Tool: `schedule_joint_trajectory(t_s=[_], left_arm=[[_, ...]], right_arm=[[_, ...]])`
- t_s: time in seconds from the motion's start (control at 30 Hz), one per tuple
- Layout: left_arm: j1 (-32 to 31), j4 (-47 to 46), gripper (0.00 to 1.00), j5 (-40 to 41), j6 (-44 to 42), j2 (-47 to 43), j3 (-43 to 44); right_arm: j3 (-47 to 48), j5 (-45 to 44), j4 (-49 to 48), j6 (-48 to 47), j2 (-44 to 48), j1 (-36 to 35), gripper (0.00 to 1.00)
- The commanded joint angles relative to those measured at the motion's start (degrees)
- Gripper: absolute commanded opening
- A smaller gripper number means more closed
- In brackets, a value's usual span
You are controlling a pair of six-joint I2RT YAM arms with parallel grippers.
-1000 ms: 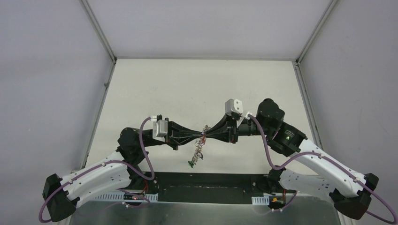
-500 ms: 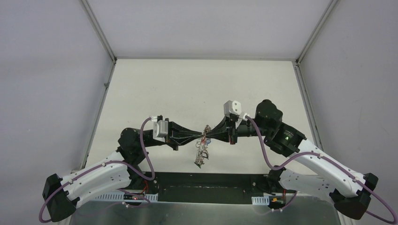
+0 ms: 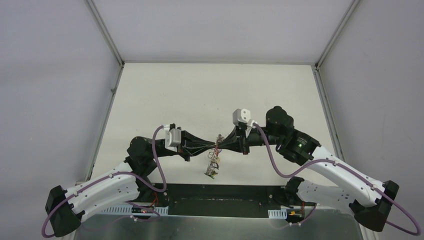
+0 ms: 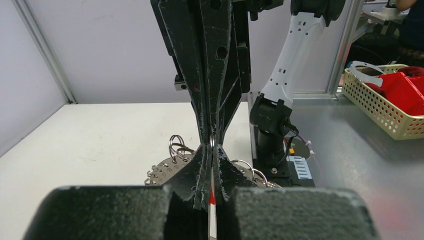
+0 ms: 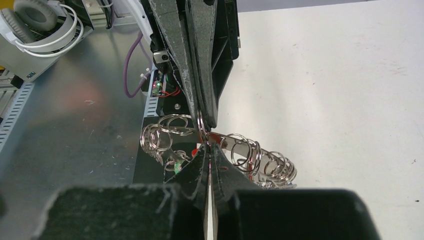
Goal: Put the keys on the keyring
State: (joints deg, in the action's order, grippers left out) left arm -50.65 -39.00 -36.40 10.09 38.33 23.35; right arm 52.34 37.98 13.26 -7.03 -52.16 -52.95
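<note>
Both grippers meet tip to tip above the table's near middle. The left gripper [image 3: 215,146] [image 4: 212,150] is shut on a thin red and silver sliver, apparently a red-tagged key [image 4: 212,199]. Facing it, the right gripper [image 3: 220,145] [image 5: 207,146] is shut at a small split ring [image 5: 200,126] on the keyring's rim. The keyring [image 3: 213,163] [image 5: 260,157] [image 4: 162,172] hangs below the tips, its dark plate fringed with silver rings. A green-tagged key [image 5: 174,166] [image 3: 211,174] dangles at its lower end. A red piece [image 5: 218,138] shows beside the tips.
White walls and aluminium posts [image 3: 106,35] close in the table on three sides. The arms' bases and a metal bench [image 5: 65,130] lie at the near edge. A yellow basket [image 4: 385,95] and white headphones [image 5: 40,25] sit beyond the bench.
The right gripper has closed at the keyring and its wrist has shifted left. The hanging keyring has swung slightly to the right. The left arm has barely moved.
</note>
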Motion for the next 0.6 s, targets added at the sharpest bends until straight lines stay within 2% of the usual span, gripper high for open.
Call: schedule_joint_trajectory(t_s=[0.0, 0.07, 0.2, 0.27, 0.57], left_arm=[[-0.49, -8.02, 0.00, 0.59, 0.61, -1.46, 1.08], [-0.47, -8.02, 0.00, 0.54, 0.64, -1.27, 1.08], [-0.49, -7.53, 0.00, 0.59, 0.59, -1.38, 1.08], [-0.49, -7.28, 0.00, 0.64, 0.55, -1.47, 1.08], [-0.49, -7.28, 0.00, 0.63, 0.55, -1.49, 0.99]], right_arm=[[1.01, -0.20, 2.39, -1.24, -1.84, 0.30, 0.00], [1.63, -0.18, 2.54, -1.30, -2.06, 0.30, 0.06], [1.99, -1.28, 2.65, -1.31, -0.70, 0.30, 0.32], [1.62, -1.54, 2.44, -1.70, 1.01, 0.30, 0.38], [-0.88, 0.74, -5.88, 0.58, 4.97, 0.30, 0.39]])
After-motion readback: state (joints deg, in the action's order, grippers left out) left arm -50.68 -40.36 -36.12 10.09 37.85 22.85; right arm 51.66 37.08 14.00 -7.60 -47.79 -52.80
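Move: The right hand's tips close in beside the left fingertips, on the small split ring the left fingers keep pinched, about 1 cm to the right hand's left and level with it. The key with the red tag hangs some 3 cm below and 1 cm left of the right hand, and the keyring's middle lies about 6 cm below, 2 cm left and 1 cm back. For the left hand the split ring sits at its tips, 1 cm right. The right fingers dip about 1.5 cm, opening off the split ring, then rise some 3 cm, edging right. ##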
